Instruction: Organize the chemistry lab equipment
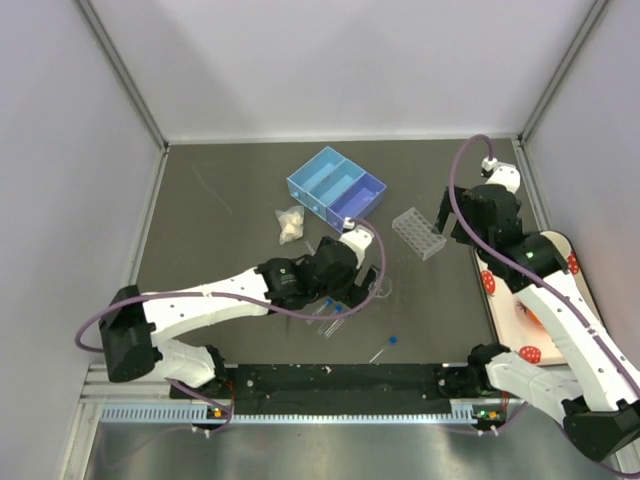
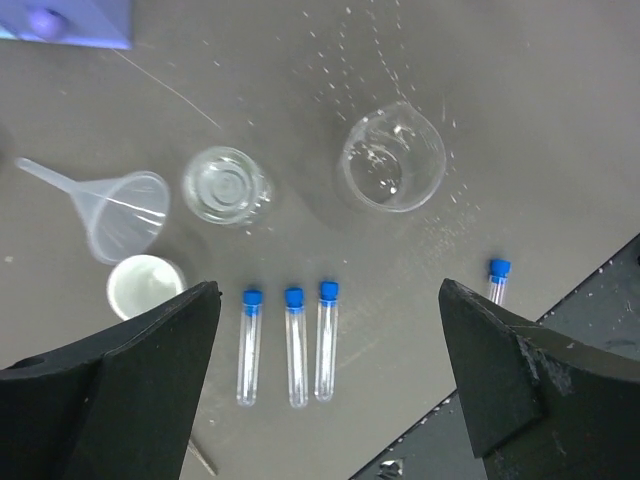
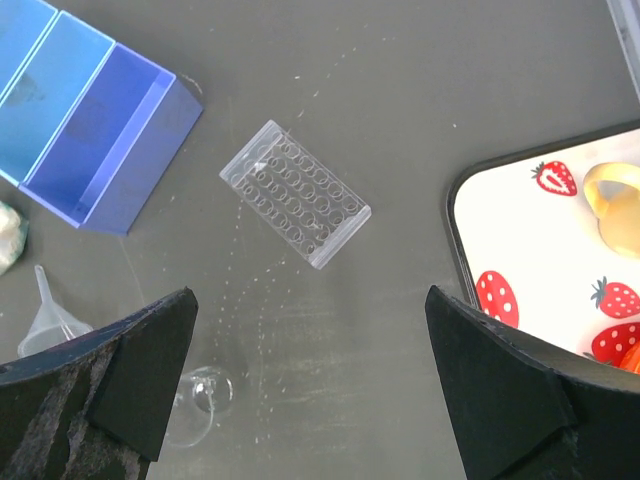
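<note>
Three blue-capped test tubes (image 2: 295, 345) lie side by side on the dark table, directly below my left gripper (image 2: 328, 295), which hangs open above them with nothing in it. Beyond them stand a clear funnel (image 2: 120, 205), two small clear beakers (image 2: 228, 185) (image 2: 392, 160) and a white round dish (image 2: 145, 285). A fourth blue-capped test tube lies apart to the right. My right gripper (image 3: 310, 300) is open and empty above bare table, just short of the clear holed tube rack (image 3: 296, 193). In the top view the left gripper (image 1: 350, 290) is mid-table and the right gripper (image 1: 445, 215) is beside the rack (image 1: 418, 232).
A blue compartment box (image 1: 336, 187) sits at the back centre, with a crumpled white lump (image 1: 290, 223) to its left. The strawberry-patterned tray (image 3: 520, 230) holding a yellow mug (image 3: 615, 205) lies along the right side. Grey walls enclose the table.
</note>
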Controlling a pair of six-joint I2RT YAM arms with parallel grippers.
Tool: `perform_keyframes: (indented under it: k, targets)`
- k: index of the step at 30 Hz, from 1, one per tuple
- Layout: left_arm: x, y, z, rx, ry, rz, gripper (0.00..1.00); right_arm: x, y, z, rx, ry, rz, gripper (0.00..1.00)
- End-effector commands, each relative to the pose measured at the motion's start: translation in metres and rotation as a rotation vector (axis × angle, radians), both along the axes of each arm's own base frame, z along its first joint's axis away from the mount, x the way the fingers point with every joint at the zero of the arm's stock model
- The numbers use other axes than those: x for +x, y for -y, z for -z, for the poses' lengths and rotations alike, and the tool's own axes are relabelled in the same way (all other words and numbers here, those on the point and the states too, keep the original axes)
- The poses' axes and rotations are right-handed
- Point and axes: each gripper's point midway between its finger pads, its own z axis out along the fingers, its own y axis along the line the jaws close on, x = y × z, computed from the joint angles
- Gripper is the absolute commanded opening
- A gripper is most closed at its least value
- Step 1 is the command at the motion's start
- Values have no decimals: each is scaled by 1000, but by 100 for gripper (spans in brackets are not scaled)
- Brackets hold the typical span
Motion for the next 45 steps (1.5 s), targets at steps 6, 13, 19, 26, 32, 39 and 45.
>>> perform_keyframes:
  k: [6, 13, 19, 26, 32, 39, 45]
  targets:
    - [-46, 46, 47, -30, -125, 71, 87, 5, -14, 1, 22, 20, -80, 99]
    - [-79, 68, 70, -3, -172, 143, 84, 6, -16, 7, 16, 7, -88, 99]
    - [-100, 77, 88, 9, -202, 198, 82, 6, -17, 10, 15, 1, -98, 99]
    - [-109, 85, 108, 27, -221, 246, 76, 6, -18, 11, 14, -3, -103, 99]
    - [-111, 85, 119, 53, -227, 253, 71, 6, -18, 12, 12, -4, -104, 99]
    - [-122, 83, 129, 76, -244, 277, 65, 7, -18, 14, 9, -7, -105, 99]
    - [-132, 82, 138, 103, -250, 300, 61, 7, -19, 16, 10, -12, -106, 99]
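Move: The lone blue-capped test tube near the table's front edge lies roughly 11 cm back, 9 cm to the right and 16 cm below the left hand. The beaker stands some 15 cm straight farther out from that tube; the three test tubes side by side are about 3 cm back and 4 cm to the left of the hand, down on the table. From the right hand the lone tube is some 20 cm back, 14 cm left and 26 cm below. The left hand sinks about 13 cm while drawing back about 12 cm and going some 8 cm to the right, down to just over the lone blue-capped tube, the reach back and right largely done before the last few centimetres, which are mostly descent. On the way its fingers tip more steeply down and turn some 15 degrees clockwise, closing from wide open to under two thirds to straddle the tube without gripping it, while the right hand, still open and empty, eases a couple of centimetres down and left. ##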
